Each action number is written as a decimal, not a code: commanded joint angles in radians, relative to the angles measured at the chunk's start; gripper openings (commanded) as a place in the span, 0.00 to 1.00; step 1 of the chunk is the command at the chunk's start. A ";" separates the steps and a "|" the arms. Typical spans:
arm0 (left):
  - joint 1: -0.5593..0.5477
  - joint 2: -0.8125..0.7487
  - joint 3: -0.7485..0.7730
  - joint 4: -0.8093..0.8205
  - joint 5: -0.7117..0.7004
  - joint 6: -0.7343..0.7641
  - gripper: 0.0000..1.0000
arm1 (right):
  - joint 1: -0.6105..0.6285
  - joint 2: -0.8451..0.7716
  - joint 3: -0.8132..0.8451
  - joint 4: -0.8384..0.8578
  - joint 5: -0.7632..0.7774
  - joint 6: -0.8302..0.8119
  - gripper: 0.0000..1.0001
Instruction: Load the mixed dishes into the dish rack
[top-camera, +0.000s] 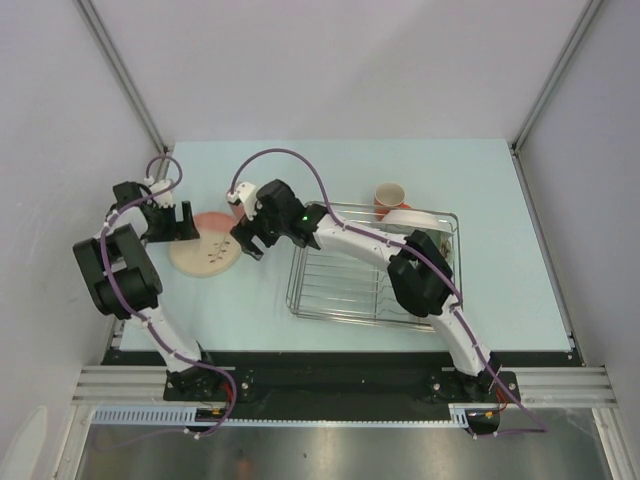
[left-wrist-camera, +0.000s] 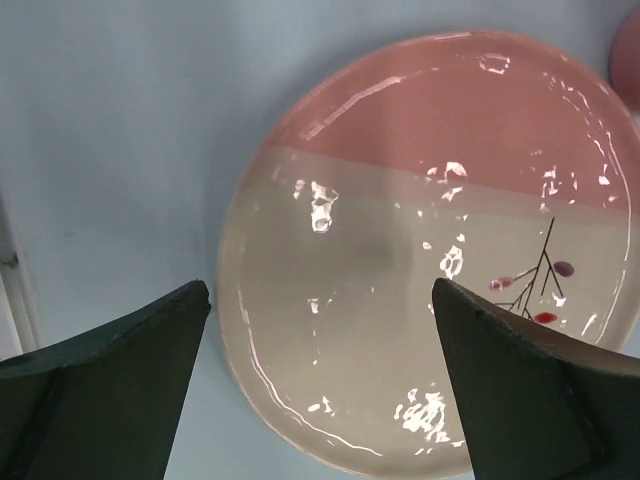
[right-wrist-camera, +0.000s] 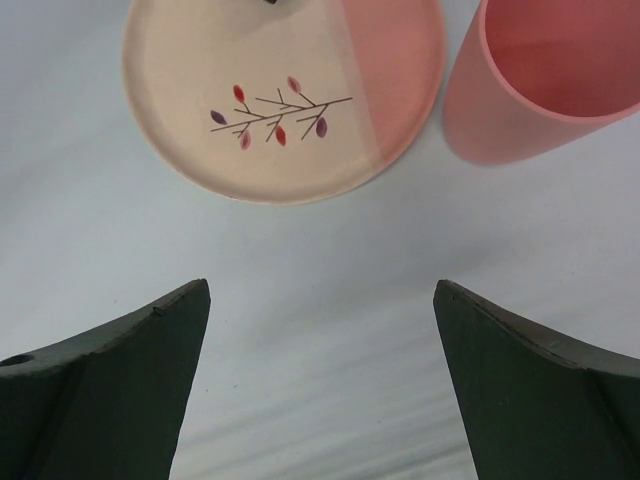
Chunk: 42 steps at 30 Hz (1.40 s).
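The large pink-and-cream leaf-patterned plate lies flat on the table left of the dish rack. My left gripper is open and empty, hovering over the plate's far-left rim. My right gripper is open and empty above bare table, just short of the plate and the upright pink tumbler. In the top view my right wrist mostly hides the tumbler. An orange mug and a white dish sit at the rack's far side. The sage-green bowl is out of view.
The silver wire rack sits right of centre, and my right arm reaches across its far part. White walls close in the table on the left, right and far sides. The tumbler's edge shows at the right of the left wrist view.
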 joint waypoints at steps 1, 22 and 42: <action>0.006 0.047 0.078 0.037 0.004 -0.026 1.00 | -0.018 0.037 0.039 0.040 -0.069 0.072 1.00; 0.008 0.108 0.036 -0.044 0.158 0.106 0.89 | -0.091 0.234 0.140 0.091 -0.376 0.393 1.00; -0.035 0.031 -0.008 -0.214 0.250 0.230 0.75 | -0.116 0.271 0.137 0.124 -0.368 0.461 1.00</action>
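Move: The plate lies flat on the table, its middle roughly 7 cm right of the left hand, 2 cm nearer the bases and 3 cm below it. From the right hand the plate's middle is about 14 cm to the left, 2 cm farther out and 11 cm down. The pink cup stands 11 cm ahead and 3 cm left of the right hand; the dish rack's middle is about 33 cm to its right and 5 cm back, both some 8 cm lower. The plate is pushed by its left rim: the left hand eases about 2 cm forward and down, its fingers straddling that rim, then sweeps some 5 cm right and a little back, closing by a quarter with the outer finger against the edge. The open right hand sinks over 7 cm towards the plate's right rim, tipping some 30 degrees to point more steeply down. ##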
